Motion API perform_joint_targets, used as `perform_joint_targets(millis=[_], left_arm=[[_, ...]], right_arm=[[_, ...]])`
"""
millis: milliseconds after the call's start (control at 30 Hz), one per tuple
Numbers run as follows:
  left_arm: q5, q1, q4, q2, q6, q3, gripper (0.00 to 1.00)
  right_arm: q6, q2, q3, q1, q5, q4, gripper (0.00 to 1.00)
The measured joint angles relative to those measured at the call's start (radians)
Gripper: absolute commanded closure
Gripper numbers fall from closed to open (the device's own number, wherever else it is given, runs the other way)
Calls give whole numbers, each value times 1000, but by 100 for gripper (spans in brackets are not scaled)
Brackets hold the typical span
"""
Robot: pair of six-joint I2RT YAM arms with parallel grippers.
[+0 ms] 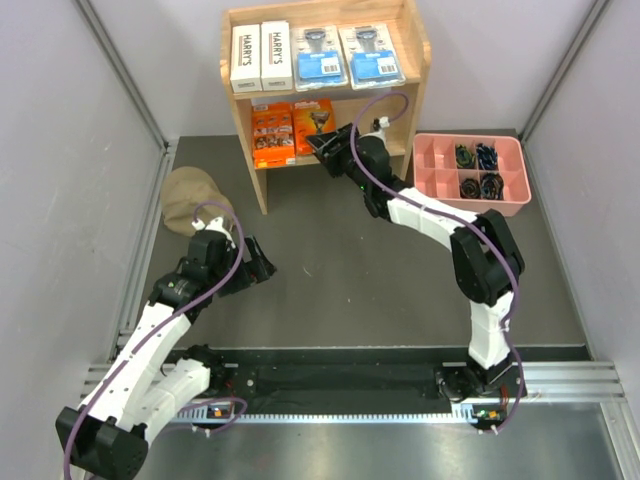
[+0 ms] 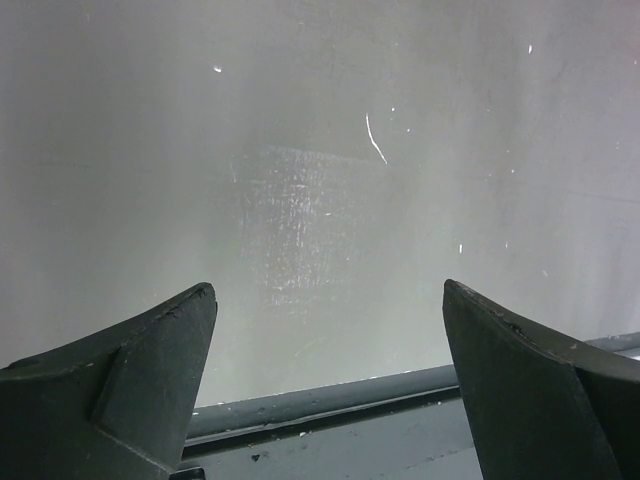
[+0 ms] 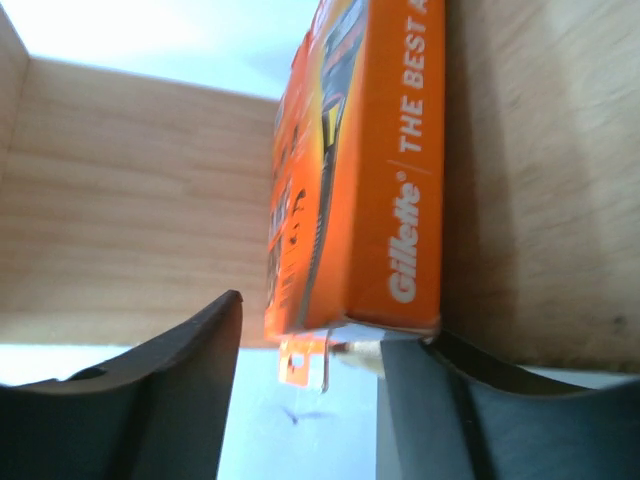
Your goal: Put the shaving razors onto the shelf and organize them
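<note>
The light-wood shelf holds several shaving razors. Two white Harry's boxes and two blue-labelled blister packs lie on its top tier. On the lower tier sit two orange packs, one at the left and one beside it. My right gripper reaches into the lower tier at the second orange pack. Its jaws stand open around the pack's near end, the left finger clear of it and the right finger by the pack's end. My left gripper hovers open over the mat with nothing between its jaws.
A pink compartmented tray with small dark items stands right of the shelf. A tan cap lies at the left of the mat, by the left arm. Grey walls close in the sides; a rail runs along the mat's edge.
</note>
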Motion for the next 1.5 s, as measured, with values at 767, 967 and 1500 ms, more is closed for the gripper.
perform_joint_targets(millis=[767, 967, 1500], left_arm=[[23, 0, 0, -23, 0, -15, 1], [28, 0, 0, -23, 0, -17, 1], [41, 0, 11, -28, 4, -17, 1]], right_arm=[[-8, -85, -43, -4, -182, -266, 10], [-29, -125, -68, -5, -190, -251, 6], [-84, -184, -107, 6, -241, -219, 1]])
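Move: The orange Gillette razor box lies flat on the lower shelf, its middle about 5 cm ahead of the right hand, 2 cm left and 1 cm lower; the already half-open fingers are at its near right corner. The other orange pack is about 3 cm ahead and 10 cm to this hand's left. The shelf's right side panel stands level with the hand, some 18 cm right. From the left hand, the Gillette box is roughly 28 cm ahead, 12 cm right and 10 cm higher. From the near right corner of the Gillette box, one finger above and one below its near edge, the right hand backs straight off the shelf about 7.5 cm, dipping some 3.5 cm midway and coming back up. The half-open fingers spread wide as they clear the box, and the wrist swings about 15 degrees counter-clockwise. ##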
